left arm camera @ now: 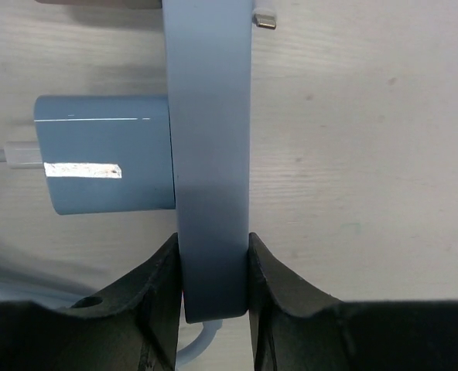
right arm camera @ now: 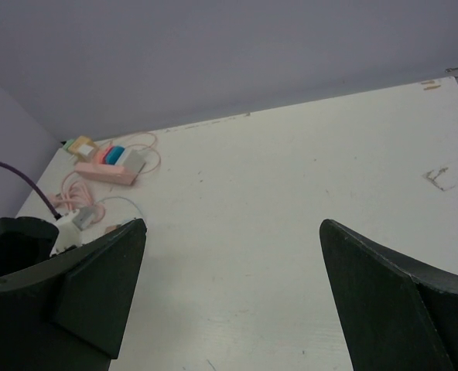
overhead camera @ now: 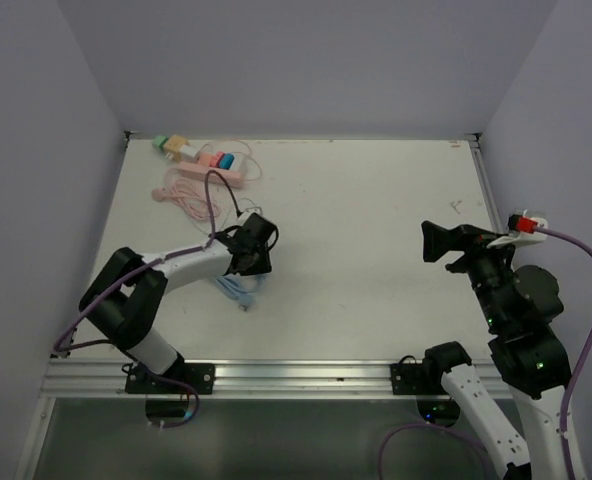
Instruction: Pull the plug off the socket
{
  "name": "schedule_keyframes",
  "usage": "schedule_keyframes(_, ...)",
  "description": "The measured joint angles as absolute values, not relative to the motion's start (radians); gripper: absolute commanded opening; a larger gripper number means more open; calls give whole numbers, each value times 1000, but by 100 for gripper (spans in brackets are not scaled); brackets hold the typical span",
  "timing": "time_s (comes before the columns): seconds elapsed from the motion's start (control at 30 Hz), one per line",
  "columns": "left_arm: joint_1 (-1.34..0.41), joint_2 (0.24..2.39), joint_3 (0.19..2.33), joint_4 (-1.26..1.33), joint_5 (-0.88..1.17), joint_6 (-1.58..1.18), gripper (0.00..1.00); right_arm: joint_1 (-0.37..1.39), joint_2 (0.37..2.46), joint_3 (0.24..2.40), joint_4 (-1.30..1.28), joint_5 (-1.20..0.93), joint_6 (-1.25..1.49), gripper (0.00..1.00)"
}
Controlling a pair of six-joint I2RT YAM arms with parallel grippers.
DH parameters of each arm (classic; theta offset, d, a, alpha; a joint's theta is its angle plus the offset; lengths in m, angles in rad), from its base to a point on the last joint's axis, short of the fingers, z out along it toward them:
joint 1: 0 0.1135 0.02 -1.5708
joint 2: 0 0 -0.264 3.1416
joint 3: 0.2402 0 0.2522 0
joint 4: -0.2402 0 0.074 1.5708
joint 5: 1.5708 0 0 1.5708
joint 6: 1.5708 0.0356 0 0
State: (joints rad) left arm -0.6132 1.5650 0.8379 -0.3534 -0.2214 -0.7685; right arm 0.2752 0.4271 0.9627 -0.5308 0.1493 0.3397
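Observation:
In the left wrist view a long light-blue socket bar lies on the white table, with a light-blue block-shaped plug seated in its left side and a white cable leaving the plug. My left gripper is shut on the near end of the socket bar, and both black fingers press its sides. From above, the left gripper is low over the blue socket and its cable. My right gripper hangs open and empty over the table's right side.
A pink power strip with several coloured plugs lies at the back left, with a coiled pink cable in front of it. Green and tan adapters sit in the back corner. A loose metal connector tip lies by the socket bar.

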Motion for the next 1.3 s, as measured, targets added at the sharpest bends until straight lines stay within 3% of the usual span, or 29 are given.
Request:
schedule_keyframes(0.17, -773, 1743, 1034, -361, -236, -822, 30, 282, 422, 957, -530, 161, 336, 99)
schedule_keyframes(0.33, -921, 1953, 1298, -363, -233, -858, 37, 294, 412, 953, -530, 170, 329, 99)
schedule_keyframes(0.53, -1016, 2103, 1500, -358, -191, -889, 73, 311, 397, 949, -531, 199, 315, 99)
schedule_keyframes(0.77, -1015, 2082, 1500, -363, -179, -904, 100, 322, 384, 938, -530, 220, 310, 99)
schedule_keyframes(1.07, -1000, 1776, 1440, -399, -195, -843, 99, 323, 435, 936, -544, 290, 346, 99)
schedule_keyframes(1.3, -845, 1494, 1297, -408, -195, -745, 99, 323, 700, 941, -590, 294, 403, 99)
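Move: The left fingers already hold the near end of the blue socket strip low on the table; its middle is about 7 cm ahead and 1 cm left of them. Bare table for it lies 26 cm right, 1 cm back. Blue plug: 7 cm ahead, 5 cm left; brown plug: 12 cm ahead, 5 cm left; round cord plug: 7 cm back, 2 cm left. From the high right hand the socket lies some 37 cm left, 14 cm ahead, 34 cm below. Still pinching the socket's near end, the left hand drags it about 26 cm to the right over the table, turning some 20 degrees clockwise, then opens wide and lets go. It lifts some 20 cm, swinging back left with its fingers tilting up. Late on, the right hand starts down about 8 cm and forward 5 cm, tipping its open fingers downward. ##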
